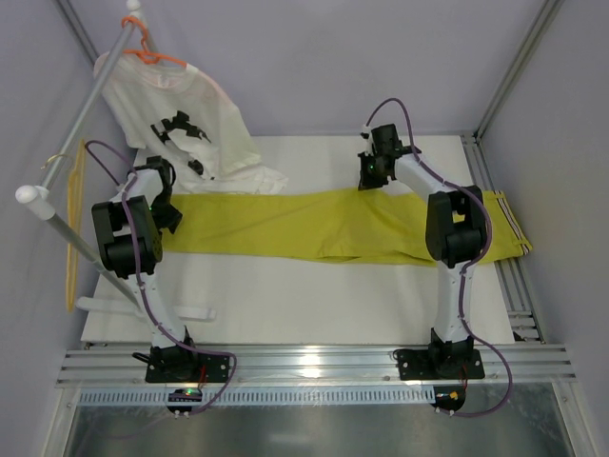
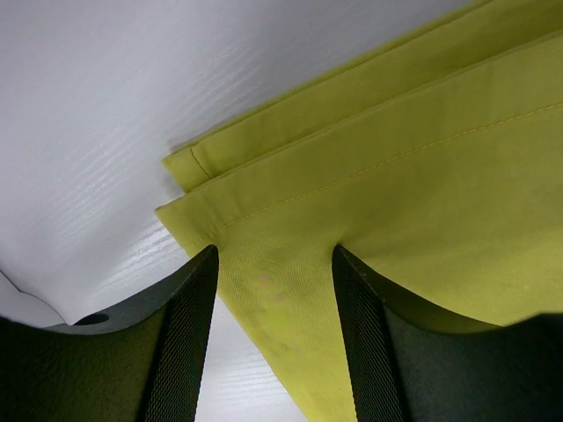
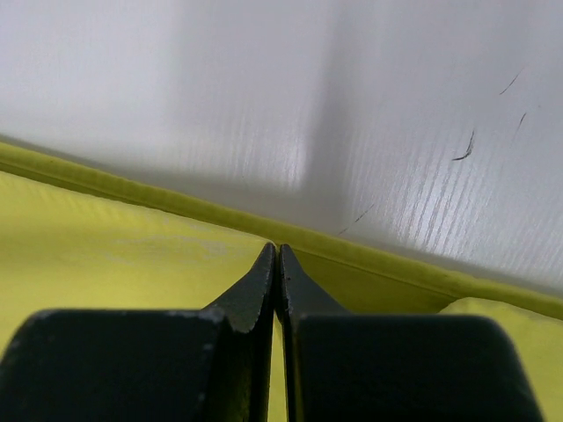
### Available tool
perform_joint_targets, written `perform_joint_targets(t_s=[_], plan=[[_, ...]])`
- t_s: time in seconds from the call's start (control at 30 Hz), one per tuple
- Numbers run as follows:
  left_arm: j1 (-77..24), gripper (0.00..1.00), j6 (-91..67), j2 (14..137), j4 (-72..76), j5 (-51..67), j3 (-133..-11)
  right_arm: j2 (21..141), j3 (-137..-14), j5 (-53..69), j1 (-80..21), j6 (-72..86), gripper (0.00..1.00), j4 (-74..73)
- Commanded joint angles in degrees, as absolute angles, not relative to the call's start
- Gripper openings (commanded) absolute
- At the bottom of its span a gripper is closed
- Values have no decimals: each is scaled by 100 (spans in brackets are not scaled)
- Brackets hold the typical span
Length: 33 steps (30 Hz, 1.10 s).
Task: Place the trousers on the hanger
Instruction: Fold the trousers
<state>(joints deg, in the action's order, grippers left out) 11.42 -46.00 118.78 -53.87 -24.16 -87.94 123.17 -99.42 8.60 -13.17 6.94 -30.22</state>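
The yellow-green trousers [image 1: 314,224] lie flat along the white table [image 1: 314,295], their striped end [image 1: 509,224] to the right. My left gripper [image 1: 169,209] is low over their left end. In the left wrist view it [image 2: 274,255] stands open, with a corner of the trousers [image 2: 422,176] lying flat between its fingers [image 2: 189,334]. My right gripper [image 1: 366,181] is at the trousers' far edge. Seen from the right wrist it [image 3: 278,248] is shut, tips pinching the edge of the upper layer, slightly raised. The yellow hanger [image 1: 74,238] hangs on the rail at far left.
A white T-shirt [image 1: 181,124] on an orange hanger [image 1: 152,55] hangs from the slanted rail [image 1: 81,133] at the back left, its hem resting on the table near my left gripper. Metal frame posts and grey walls bound the table.
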Motion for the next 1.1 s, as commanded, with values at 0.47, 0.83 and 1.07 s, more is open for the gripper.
perform_joint_targets(t_s=[0.47,0.83,1.07], plan=[[1362,59,-4369,11778,-4941,-2075,-8825,12568,-10046,395,-1362,870,4,-2927],[1116,59,-4298,11356,-5018,-2074,-9097,12498,-10450,264,-1424,1107,36,-3664],[660,59,-4280,11163,-5283,-2434,-9080,11701,-10188,-343,-1433,2046,52,-4491]])
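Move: The right hand holds the folded-over trouser cloth by its far edge. The lower layer's far edge, where it is taken, lies about 1 cm ahead and some 4 cm below. The striped waist end is about 38 cm to its right and 10 cm back, the shirt's hem corner some 22 cm left and level with it. For the left hand, the trousers' far left corner is about 6 cm ahead, 2 cm left and 2 cm down. Still pinching the upper layer, the right hand lowers it about 2.5 cm towards the lower layer's edge, opens its fingers halfway to let go, then backs off about 2 cm and to the right, rising a little while turning some 10 degrees clockwise. The left fingertips, open and resting on the leg end, lift off late, up, forward and right, about 2.5 cm each way. ##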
